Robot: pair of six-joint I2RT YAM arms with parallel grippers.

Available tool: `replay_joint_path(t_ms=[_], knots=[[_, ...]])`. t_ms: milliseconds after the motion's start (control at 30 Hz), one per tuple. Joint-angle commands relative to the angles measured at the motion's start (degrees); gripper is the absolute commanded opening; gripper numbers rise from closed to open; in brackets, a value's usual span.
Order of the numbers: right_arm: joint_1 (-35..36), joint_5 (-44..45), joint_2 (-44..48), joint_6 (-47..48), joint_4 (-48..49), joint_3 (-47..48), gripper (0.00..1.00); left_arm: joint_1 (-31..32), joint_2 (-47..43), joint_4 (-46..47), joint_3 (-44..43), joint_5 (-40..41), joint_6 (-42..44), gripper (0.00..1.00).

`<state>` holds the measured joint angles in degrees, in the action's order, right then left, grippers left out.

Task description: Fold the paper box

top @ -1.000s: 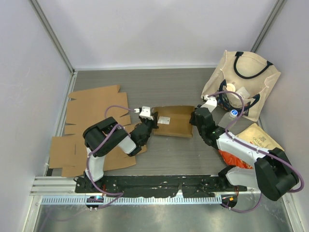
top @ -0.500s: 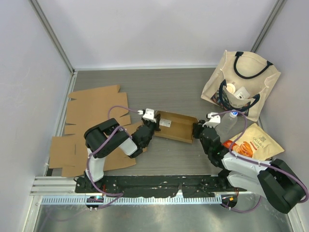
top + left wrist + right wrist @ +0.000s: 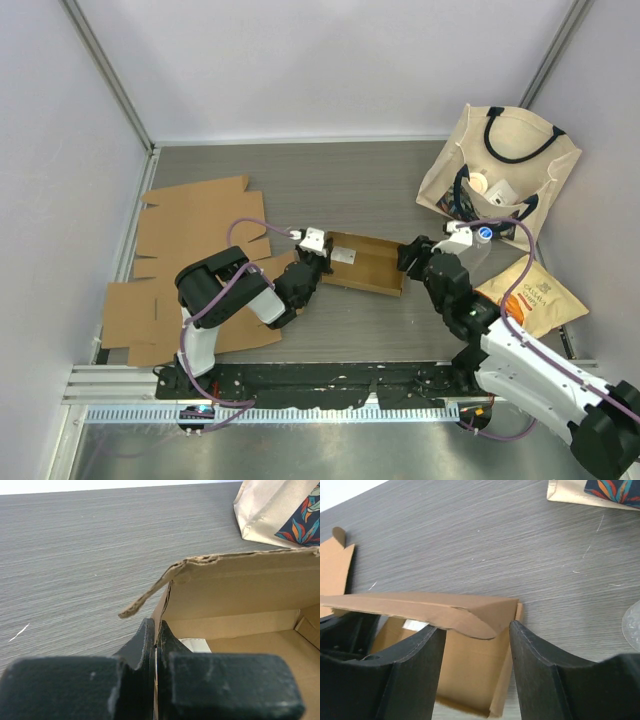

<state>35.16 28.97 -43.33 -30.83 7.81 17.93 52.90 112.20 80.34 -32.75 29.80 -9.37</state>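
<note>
The brown paper box (image 3: pixel 365 262) lies open-topped in the middle of the table, a white label (image 3: pixel 343 255) on its floor. My left gripper (image 3: pixel 318 258) is shut on the box's left wall; in the left wrist view the fingers (image 3: pixel 145 645) pinch that cardboard wall, with the box's inside (image 3: pixel 250 640) and a bent flap (image 3: pixel 150 597) beyond. My right gripper (image 3: pixel 410 256) stands open at the box's right end. In the right wrist view the right gripper (image 3: pixel 477 626) straddles the box's corner without pinching it, and a long flap (image 3: pixel 435 611) leans over the box floor (image 3: pixel 470 675).
Flat cardboard sheets (image 3: pixel 185 250) lie at the left, partly under the left arm. A cream tote bag (image 3: pixel 505 165) lies at the back right, with a clear bottle (image 3: pixel 480 240) and a snack bag (image 3: pixel 535 295) just right of the right arm. Walls enclose the table.
My right gripper has opened and let go of the box's right end, and its arm has swung back toward the near edge. The box's top is still open. The left gripper's hold is unchanged.
</note>
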Motion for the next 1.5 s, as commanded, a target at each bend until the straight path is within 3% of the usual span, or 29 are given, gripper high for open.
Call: replay_joint_path(t_ms=[0,200,367,567,700,1067,1200,1467], knots=[[0.26,-6.37,3.07,-5.3,-28.14,10.96,0.59,0.62,-0.67,8.17,1.46,1.75,2.6,0.0],[0.26,-17.08,-1.03,6.46,-32.17,24.33,0.6,0.71,-0.67,8.26,1.55,2.02,2.77,0.0],[1.14,-15.79,-9.04,19.21,-32.07,32.41,0.57,0.8,-0.84,8.26,1.46,1.75,2.6,0.0],[2.11,-27.64,-10.72,27.03,-25.75,31.99,0.59,0.8,-0.85,8.26,1.38,1.4,2.69,0.0],[2.28,-31.43,-17.21,30.03,-25.83,35.06,0.59,0.88,-0.67,8.26,1.11,1.22,2.34,0.0],[6.67,-29.24,-20.83,35.39,-12.23,30.59,0.5,0.88,-0.32,8.35,1.29,1.49,1.72,0.0],[10.45,-19.77,-23.19,39.08,-11.42,29.79,0.43,0.88,-0.76,8.26,1.29,1.4,1.11,0.0],[14.76,-12.81,-25.14,41.11,-7.9,26.63,0.3,1.15,-1.19,8.26,2.16,0.96,-0.48,0.01]])
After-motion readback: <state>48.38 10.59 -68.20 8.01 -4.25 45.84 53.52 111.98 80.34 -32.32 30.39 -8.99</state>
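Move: Some 14 cm to the right hand's left, about 2 cm ahead and nearly level with it, is the left half of the flap on the paper box's far wall. The label on the box floor lies about 15 cm left, 1 cm ahead and 8 cm below; the box's right wall is about 1 cm left, 3 cm back and 4 cm below. From the left hand, that part of the flap is about 5 cm right, 3 cm ahead and 2 cm up. Lifting about 8 cm from the box's right end, the right hand then sweeps left along the far flap, some 14 cm in all, and sinks partway back. It swings about 45 degrees counter-clockwise, rolls left side down, and half closes its fingers either side of the flap's free edge near its left end. The left hand stays put, still pinching the left wall. ##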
